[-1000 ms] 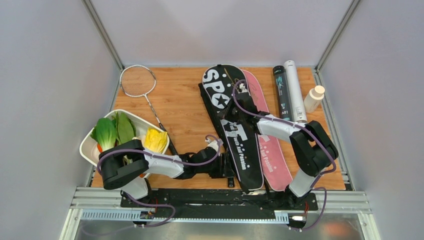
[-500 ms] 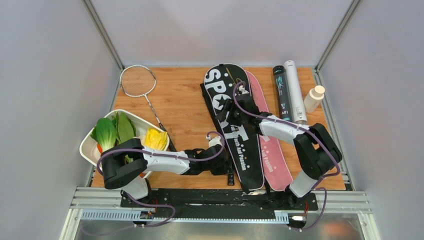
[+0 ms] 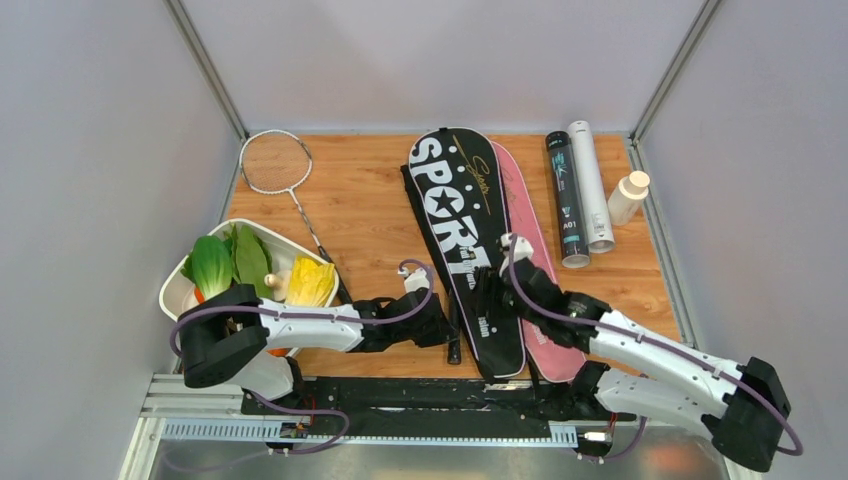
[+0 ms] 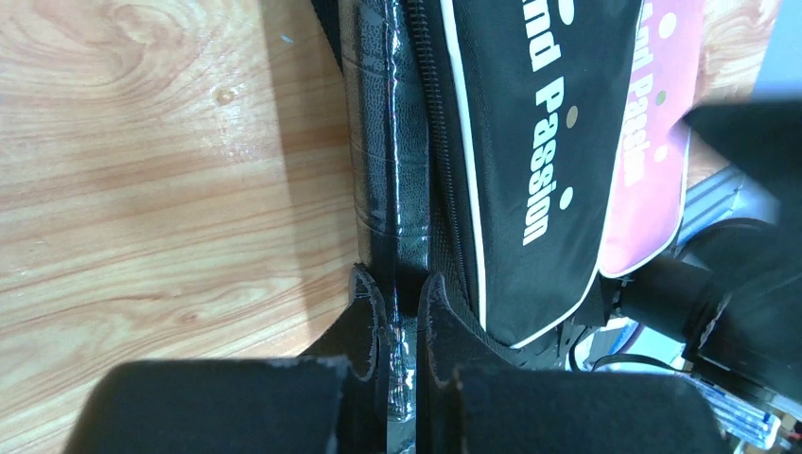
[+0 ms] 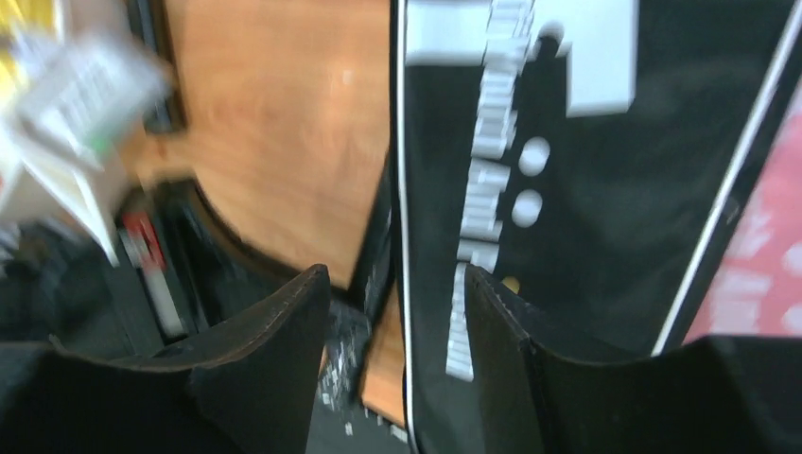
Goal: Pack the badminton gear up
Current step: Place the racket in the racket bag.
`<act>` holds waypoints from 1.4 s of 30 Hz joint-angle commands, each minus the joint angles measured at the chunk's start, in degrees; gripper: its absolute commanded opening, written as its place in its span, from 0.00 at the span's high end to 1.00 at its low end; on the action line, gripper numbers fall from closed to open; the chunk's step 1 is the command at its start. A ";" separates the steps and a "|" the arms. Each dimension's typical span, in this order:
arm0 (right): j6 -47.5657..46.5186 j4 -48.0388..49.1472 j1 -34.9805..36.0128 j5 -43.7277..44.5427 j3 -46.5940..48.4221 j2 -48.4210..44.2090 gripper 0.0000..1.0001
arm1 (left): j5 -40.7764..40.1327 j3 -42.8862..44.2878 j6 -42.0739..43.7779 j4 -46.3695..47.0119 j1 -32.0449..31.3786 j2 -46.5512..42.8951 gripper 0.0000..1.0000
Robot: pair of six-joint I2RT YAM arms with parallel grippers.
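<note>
The black "SPORT" racket bag (image 3: 462,225) lies lengthwise mid-table, overlapping a pink racket bag (image 3: 548,300) on its right. A glossy black racket handle (image 4: 388,142) runs along the black bag's left edge near its near end (image 3: 455,345). My left gripper (image 3: 445,325) (image 4: 397,284) is shut on this handle. My right gripper (image 3: 487,298) (image 5: 397,303) is open and empty just above the black bag's near part (image 5: 586,189). A silver racket (image 3: 276,163) lies at the back left. A black tube (image 3: 566,198) and a white tube (image 3: 590,182) lie at the back right. No shuttlecocks show.
A white tray (image 3: 175,295) of vegetables stands at the left near edge, beside my left arm. A small white bottle with a tan cap (image 3: 628,197) stands at the right edge by the tubes. Grey walls close in on both sides.
My right arm has swung back from the black bag's head to its near part, so the whole "SPORT" lettering now shows. My left gripper stays on the handle, shifted slightly left.
</note>
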 commanded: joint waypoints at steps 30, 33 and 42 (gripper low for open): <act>26.46 -13.33 35.84 35.03 -3.37 10.25 1.00 | -4.45 -0.13 -1.73 5.19 1.14 -4.52 1.00; 26.85 -9.94 37.52 35.59 -5.63 5.89 1.00 | -5.00 0.66 -1.90 6.08 1.37 -4.35 1.00; 28.21 -4.93 38.37 34.16 -13.57 -1.72 1.00 | -5.58 2.37 -3.25 8.25 2.16 -5.22 1.00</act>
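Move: The near left edge of the black bag, with its zipper, lies about 8 cm back from the right hand, 2 cm to its right and 9 cm below. The end of the racket grip is some 7 cm to the left of that spot and a touch nearer the base; the near part of the pink bag is about 14 cm to its right. From the left hand, still holding the racket grip, that edge is roughly 6 cm right, 3 cm back and slightly below. The right fingers close on the black bag's near left edge, pinching it beside the racket grip. To get there, the right hand swings back about 9 cm, then sinks some 9 cm with fingers open while rolling its left side down about 25 degrees; once shut, it lifts a couple of centimetres and rolls partway back. The left hand keeps its grip on the racket, easing slightly forward and up. ##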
